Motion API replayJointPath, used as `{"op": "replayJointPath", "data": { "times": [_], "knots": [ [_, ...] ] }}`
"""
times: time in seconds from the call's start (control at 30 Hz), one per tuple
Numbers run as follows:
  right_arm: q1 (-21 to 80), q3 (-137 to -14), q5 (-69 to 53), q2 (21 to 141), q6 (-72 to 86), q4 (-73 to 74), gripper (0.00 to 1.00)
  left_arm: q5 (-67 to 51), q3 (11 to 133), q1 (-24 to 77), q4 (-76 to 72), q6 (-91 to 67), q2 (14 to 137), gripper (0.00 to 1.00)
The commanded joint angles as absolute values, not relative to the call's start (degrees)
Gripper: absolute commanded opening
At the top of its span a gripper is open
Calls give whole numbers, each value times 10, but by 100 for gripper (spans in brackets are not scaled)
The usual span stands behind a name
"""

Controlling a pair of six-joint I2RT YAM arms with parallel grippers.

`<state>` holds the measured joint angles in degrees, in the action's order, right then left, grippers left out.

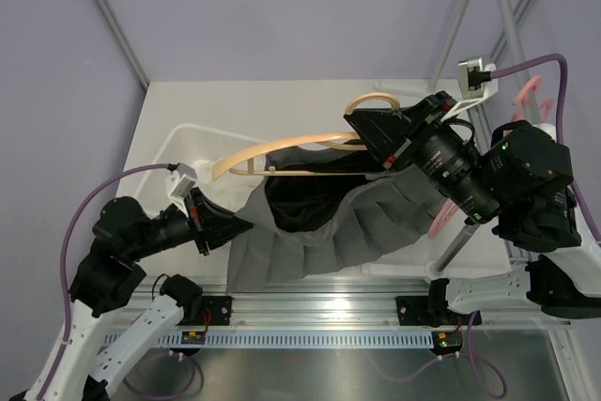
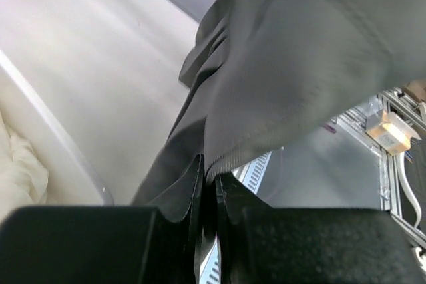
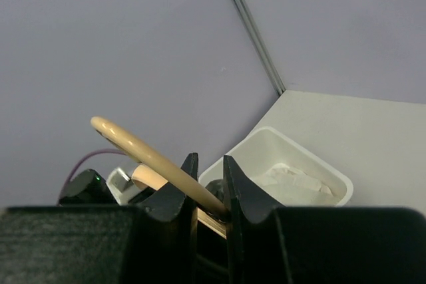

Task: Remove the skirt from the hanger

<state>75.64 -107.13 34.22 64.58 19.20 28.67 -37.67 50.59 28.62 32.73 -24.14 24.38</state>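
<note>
The grey pleated skirt (image 1: 357,223) with a black lining hangs from the light wooden hanger (image 1: 282,149) and drapes toward the near table edge. My right gripper (image 1: 362,124) is shut on the hanger's neck just below its hook; in the right wrist view the wooden rod (image 3: 146,154) runs between the jaws of that gripper (image 3: 210,164). My left gripper (image 1: 246,225) is at the skirt's left hem. In the left wrist view the skirt (image 2: 299,64) fills the upper right, and its hem edge is pinched in the narrow slit of the left gripper (image 2: 211,184).
A white bin (image 1: 178,143) stands at the left of the table with white cloth (image 3: 293,181) in it. A pink hanger (image 1: 526,96) hangs on the stand at the far right. The metal rail (image 1: 319,307) runs along the near edge under the skirt.
</note>
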Motion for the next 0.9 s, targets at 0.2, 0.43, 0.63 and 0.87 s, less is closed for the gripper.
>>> {"op": "replayJointPath", "data": {
  "times": [0.2,0.43,0.63,0.87],
  "knots": [
    [751,-1016,326,615,217,290,0,-376,663,286,340,-229,265,62],
    [751,-1024,308,622,225,322,0,-344,668,286,363,-190,225,79],
    [748,-1032,286,631,236,336,0,-294,718,286,404,-163,255,79],
    [746,-1042,271,643,241,352,0,-259,737,286,400,-151,262,79]
  ]
}}
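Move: The left fingers still pinch the gray skirt's loose waist edge, with most of the skirt some 13 cm to their right and about 2 cm ahead, at around their height. The hanger's bare left end is about 18 cm above them, 4 cm ahead and 1 cm left; the white basin stands some 17 cm ahead, 15 cm left and 28 cm below. From the right hand, gripping the hanger at its hook, that end is about 18 cm left, 3 cm back and 7 cm lower. The left hand lets go of the skirt's edge, fingers spreading wide as it rises quickly, about 10 cm in all, easing a few centimetres left and slightly back and rolling some 15 degrees, which brings its open fingers up close to the hanger's bare left end. Meanwhile the right hand keeps its grip by the hook and lowers the hanger about 6 cm, carrying it a little left towards the left hand while tilting its left end down. ##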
